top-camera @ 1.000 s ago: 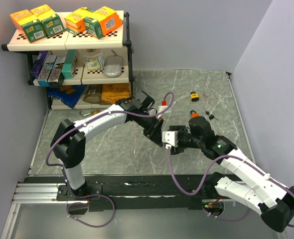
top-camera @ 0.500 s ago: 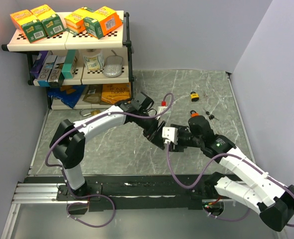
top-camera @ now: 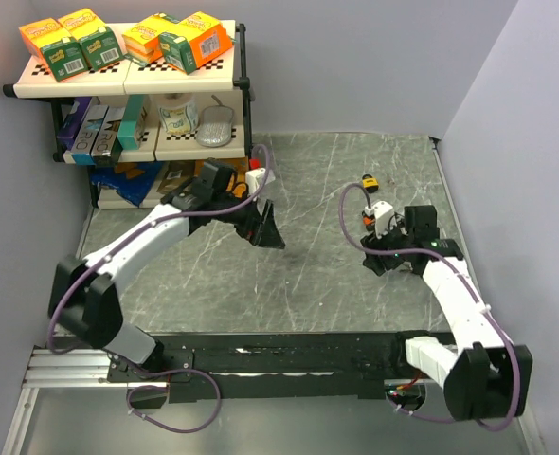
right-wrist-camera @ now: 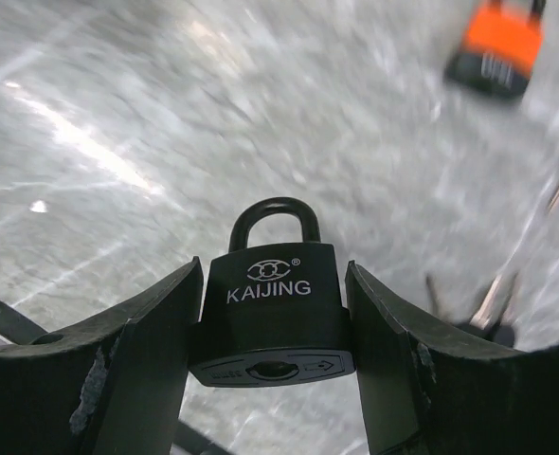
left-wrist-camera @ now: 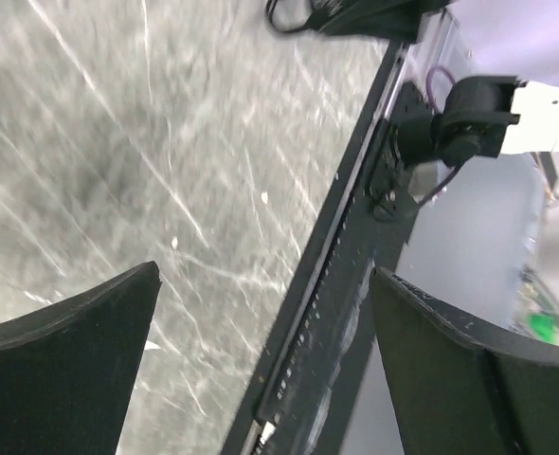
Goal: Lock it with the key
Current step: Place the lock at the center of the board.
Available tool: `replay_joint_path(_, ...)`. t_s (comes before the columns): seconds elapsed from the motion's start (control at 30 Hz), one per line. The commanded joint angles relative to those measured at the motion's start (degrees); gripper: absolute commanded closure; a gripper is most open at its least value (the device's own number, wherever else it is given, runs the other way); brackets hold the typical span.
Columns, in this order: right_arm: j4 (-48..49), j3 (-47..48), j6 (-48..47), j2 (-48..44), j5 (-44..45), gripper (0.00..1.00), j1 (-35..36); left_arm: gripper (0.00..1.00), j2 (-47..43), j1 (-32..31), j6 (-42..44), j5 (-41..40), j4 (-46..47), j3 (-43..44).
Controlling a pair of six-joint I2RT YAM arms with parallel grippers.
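Note:
A black padlock (right-wrist-camera: 275,303) marked KAIJING sits upright between the fingers of my right gripper (right-wrist-camera: 275,270), shackle closed and keyhole facing the camera with nothing in it. In the top view my right gripper (top-camera: 378,256) hovers low over the right of the table, and the padlock is hidden under it. A blurred bunch of keys (right-wrist-camera: 495,305) lies on the table just right of the padlock. My left gripper (top-camera: 267,230) hangs open and empty over the table's middle left, far from the padlock. Its jaws (left-wrist-camera: 265,280) stand wide apart in the left wrist view.
An orange padlock (right-wrist-camera: 493,47) lies beyond the held one. A small yellow padlock (top-camera: 369,182) sits at the back right. A shelf unit (top-camera: 128,76) with boxes fills the back left corner. The black rail (left-wrist-camera: 346,313) runs along the near table edge.
My left gripper has opened and swung away to the left, toward the shelf. The right arm has carried the black padlock back to the right, near the keys.

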Motion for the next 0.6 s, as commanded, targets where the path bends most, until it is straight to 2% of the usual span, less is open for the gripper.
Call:
replay_joint_path(0.0, 2.16, 2.17, 4.5, 4.33, 0.71, 1.0, -2.54, 0.04, -4.32, -0.09, -0.66, -2.21, 6.11, -1.53)
replay_joint_path(0.17, 6.81, 5.77, 8.54, 10.92, -0.44, 1.0, -5.27, 0.04, -4.84, 0.26, -0.66, -1.85, 6.11, -3.37)
replay_joint_path(0.4, 17.97, 3.06, 14.7, 13.13, 6.67, 1.0, -5.89, 0.04, -6.16, 1.49, -0.66, -2.29, 6.2, -4.43)
replay_joint_path(0.57, 18.26, 2.17, 18.73, 15.32, 12.74, 1.0, -5.88, 0.04, -6.08, 2.2, -0.75, -2.38, 6.11, -4.6)
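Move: The right hand holds the black lock. It seems bound for bare board about 8 cm ahead, 2 cm right and 9 cm below, on the near side of the orange lock, which lies some 20 cm ahead and 1 cm right of the hand. The near keys lie about 8 cm ahead and 9 cm right, the far keys roughly 18 cm ahead and 9 cm right. From the empty left hand that bare spot is some 8 cm ahead, 27 cm right and 18 cm lower. Down first, about 4 cm and edging right, the right hand then swings forward some 5.5 cm and further right towards the orange lock and the keys, rising slightly at the end. It turns about 20 degrees clockwise, its fingertips dipping and partly levelling again, and the fingers keep their grip on the black lock's body. ##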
